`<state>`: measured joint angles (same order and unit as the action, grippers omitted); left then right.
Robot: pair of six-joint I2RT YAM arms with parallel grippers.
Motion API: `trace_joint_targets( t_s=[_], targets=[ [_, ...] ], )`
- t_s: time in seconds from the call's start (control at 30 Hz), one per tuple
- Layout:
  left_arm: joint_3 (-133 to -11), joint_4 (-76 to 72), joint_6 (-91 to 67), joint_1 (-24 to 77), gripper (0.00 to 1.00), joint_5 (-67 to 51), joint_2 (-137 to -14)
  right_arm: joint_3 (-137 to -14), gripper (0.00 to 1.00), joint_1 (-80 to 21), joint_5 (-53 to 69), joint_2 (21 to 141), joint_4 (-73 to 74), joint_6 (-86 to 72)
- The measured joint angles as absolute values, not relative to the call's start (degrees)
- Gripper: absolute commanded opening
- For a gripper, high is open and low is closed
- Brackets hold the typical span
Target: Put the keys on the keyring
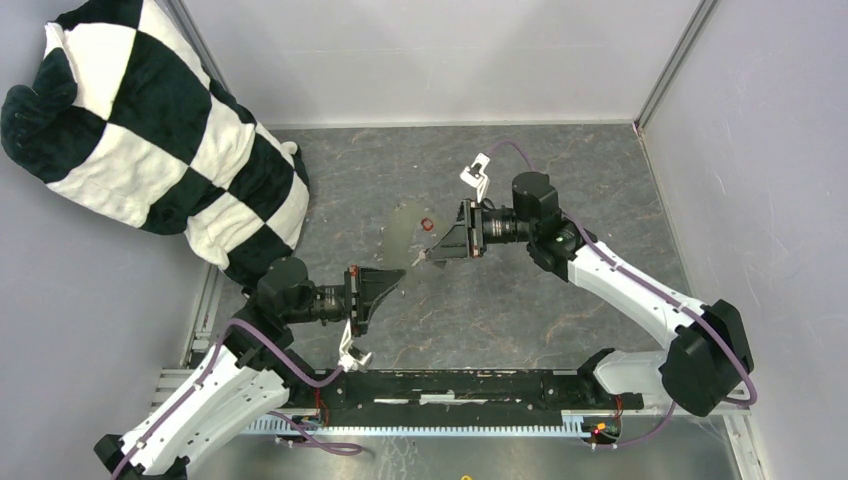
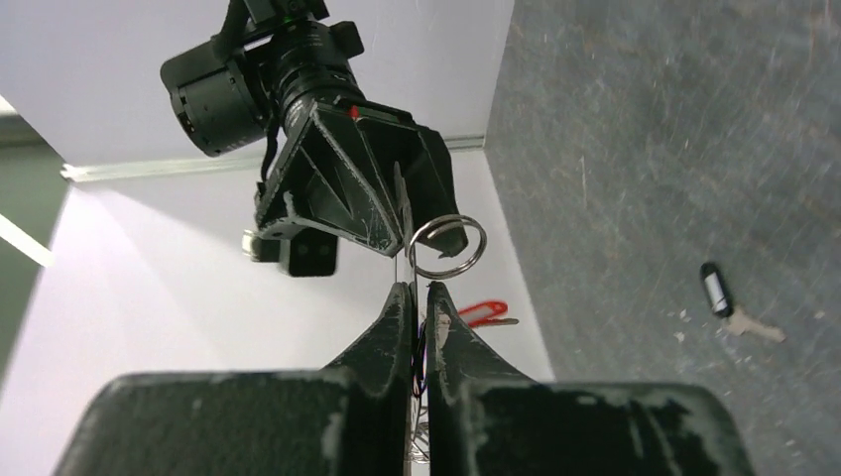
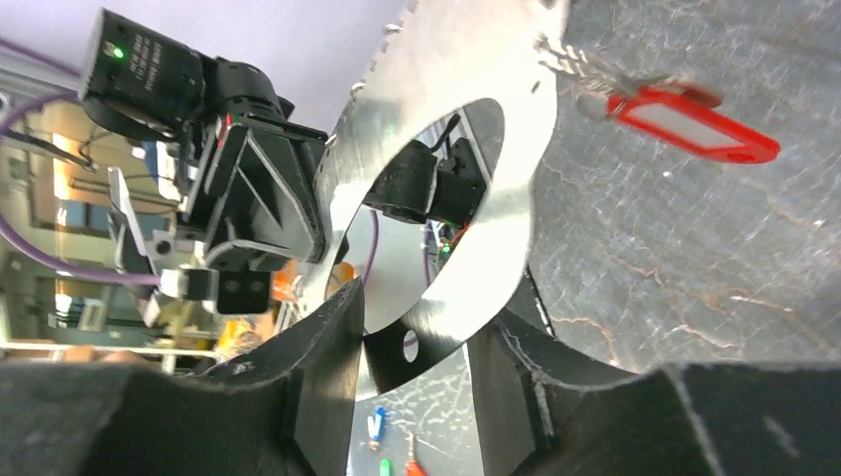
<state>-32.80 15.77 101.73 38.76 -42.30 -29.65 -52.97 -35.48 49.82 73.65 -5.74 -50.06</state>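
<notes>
The keyring (image 3: pixel 516 169), a wide flat shiny loop with a jagged rim, hangs above the table between both arms; from above it is only a faint sheen (image 1: pixel 402 232). My left gripper (image 2: pixel 419 288) is shut on its thin edge, seen edge-on, and sits left of it (image 1: pixel 398 283). My right gripper (image 3: pixel 421 317) stands open around the opposite rim (image 1: pixel 430 253). A small wire ring (image 2: pixel 446 248) shows by the left gripper's fingertip. The red-tagged key (image 3: pixel 694 124) hangs in the air by the loop (image 1: pixel 427 222). The black-tagged key (image 2: pixel 716 290) lies on the table to the right.
A black-and-white checkered cushion (image 1: pixel 150 130) fills the back left corner. Pale walls close in the grey mat (image 1: pixel 560 180) on three sides. A black rail (image 1: pixel 450 385) runs along the near edge between the arm bases.
</notes>
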Motion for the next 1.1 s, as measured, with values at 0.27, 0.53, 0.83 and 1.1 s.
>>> trace_joint_targets(
  t_s=[0.27,0.53,0.83,1.1],
  targets=[
    [-42.2,18.0,70.8,38.8,0.02,-42.7,-33.3,-63.9,0.98,-34.3,49.2,73.3,9.8,-31.1],
    [-51.4,26.5,56.4,39.0,0.02,-46.6,-41.5,-69.1,0.98,-34.1,44.3,67.3,26.7,-5.2],
    [-54.8,31.9,47.9,38.9,0.02,-50.3,-44.0,-64.1,0.98,-34.2,46.5,54.1,18.8,9.6],
    [-58.9,32.9,43.0,38.9,0.02,-52.7,-47.2,-63.6,0.89,-47.2,46.5,60.8,16.2,16.9]
  ],
)
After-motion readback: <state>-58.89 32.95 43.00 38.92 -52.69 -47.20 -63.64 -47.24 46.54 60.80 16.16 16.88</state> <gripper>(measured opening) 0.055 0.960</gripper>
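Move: My left fingers still grip the keyring plate. Its middle lies about 8 cm ahead of my left hand and 1 cm to its right, and about 5 cm ahead and 4 cm left of my right hand. From my right hand, the red-tagged key hangs some 7 cm straight ahead and 6 cm lower, and the black-tagged key lies on the table, about 8 cm ahead, 1 cm right and 25 cm below. My right fingers, already half open around the plate's near end, spread wide and back off up and to the right, about 10 cm up, while that wrist rolls nearly 70 degrees, its front side turning up. The hand then sweeps back, left and slightly down towards my left fingers. My left hand keeps its grip and rolls the plate about 65 degrees, forward edge down, easing back and up. ##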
